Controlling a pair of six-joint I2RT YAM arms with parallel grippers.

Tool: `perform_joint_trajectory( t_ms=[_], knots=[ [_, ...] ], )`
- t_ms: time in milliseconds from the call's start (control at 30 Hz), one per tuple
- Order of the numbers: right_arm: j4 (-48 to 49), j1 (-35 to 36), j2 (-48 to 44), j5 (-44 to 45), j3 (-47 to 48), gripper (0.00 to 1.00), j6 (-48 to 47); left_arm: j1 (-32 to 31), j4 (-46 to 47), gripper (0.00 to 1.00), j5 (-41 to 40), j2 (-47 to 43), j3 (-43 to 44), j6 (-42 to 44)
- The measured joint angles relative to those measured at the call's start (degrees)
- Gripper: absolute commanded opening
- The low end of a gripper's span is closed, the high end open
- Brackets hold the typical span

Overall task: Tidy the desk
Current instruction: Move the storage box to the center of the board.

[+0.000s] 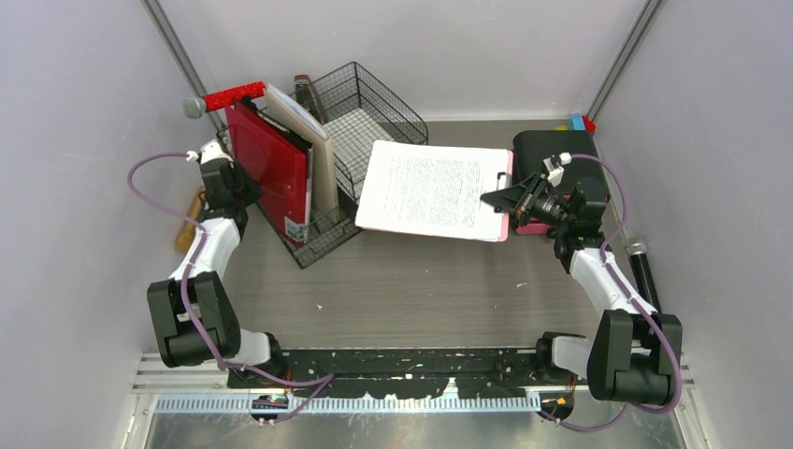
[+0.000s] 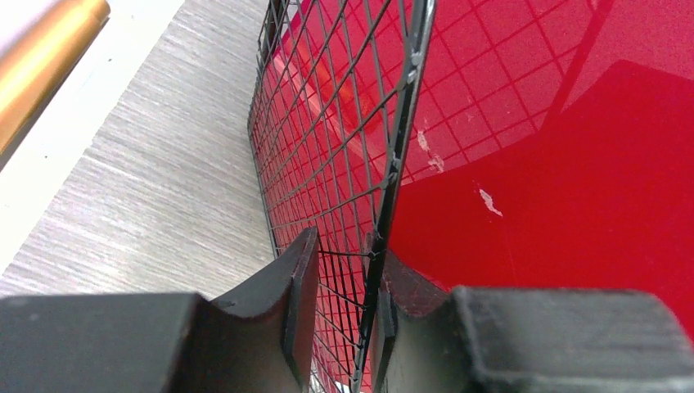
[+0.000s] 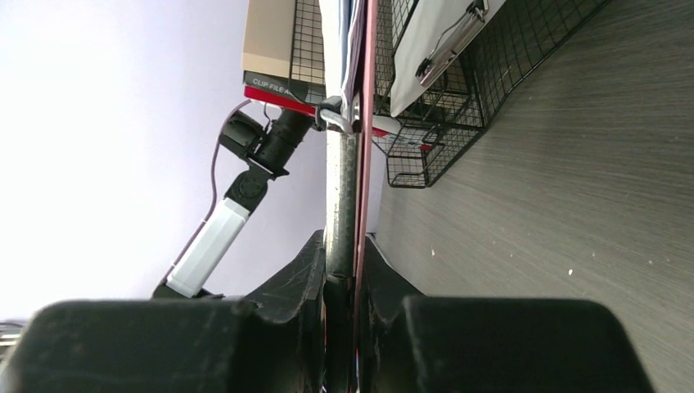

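The desk (image 1: 411,281) is grey wood-grain. A pink clipboard (image 1: 430,187) with a printed sheet hangs tilted above it, its left edge by the black wire-mesh rack (image 1: 374,103). My right gripper (image 1: 510,198) is shut on the clipboard's clip end; in the right wrist view the dark clip bar and pink board (image 3: 361,123) run edge-on between the fingers of that gripper (image 3: 344,254). My left gripper (image 1: 231,182) is at the rack's left side. Seen from the left wrist, this gripper (image 2: 344,262) has closed over the rack's wire wall (image 2: 327,164), beside a red folder (image 2: 556,205).
The rack holds the red folder (image 1: 276,173) and a beige file (image 1: 313,140) on edge. A red-handled microphone (image 1: 224,97) lies behind it, a wooden brush (image 1: 187,232) by the left wall. A black drawer unit (image 1: 561,154) sits back right; a black microphone (image 1: 641,271) lies along the right wall.
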Motion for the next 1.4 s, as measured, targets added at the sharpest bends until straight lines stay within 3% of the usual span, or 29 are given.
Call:
perform_joint_trajectory(
  t_ms=[233,333,467,600,1000,1400],
  knots=[
    [2.91,-5.20,-3.43,-5.51,-1.88,0.00,5.84,0.02,-1.95,0.23,-0.63,-1.70,-0.70,-0.92],
    [2.73,-7.08,-5.66,-7.93,-1.88,0.00,6.45,0.04,-2.71,0.36,-0.79,-2.75,-1.29,-1.20],
    [-3.91,-8.17,-8.02,-10.62,-1.38,0.00,2.64,0.42,-5.22,0.49,0.28,-4.13,-1.57,-4.00],
    [-12.20,-8.17,-8.09,-12.57,-0.24,0.00,-2.89,0.42,-8.63,0.57,1.31,-4.63,-2.10,-5.81],
    [-32.79,-8.81,-7.87,-15.63,4.76,0.00,-18.60,0.44,-10.60,0.60,1.70,-4.63,-2.25,-6.64],
    [-31.45,-8.83,-3.45,-14.14,5.53,0.00,-18.62,0.44,-10.58,0.60,1.70,-4.63,-2.36,-6.62]
  ],
)
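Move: Pinched in the left hand is the near-left rim of the wire storage box, whose middle lies about 16 cm right, 5 cm ahead and 5 cm lower. From that hand, the red folder stands some 5 cm right and 3 cm ahead; the beige folder is 12 cm right and 8 cm ahead. From the right hand, the box is roughly 33 cm left, 7 cm ahead and 14 cm below; the drawer box is 16 cm right, 5 cm ahead and 16 cm below. Dragging the box rim back towards the base for the last 2 cm or so, the left hand then opens to a bit over half and eases about 2 cm farther back, 2 cm down and slightly right, the rim still between its parted fingers. The right hand, still gripping the clipboard by its clip end, draws back about 6 cm and right, away from the box, first rising then sinking, and finally comes 1.5 cm forward. ##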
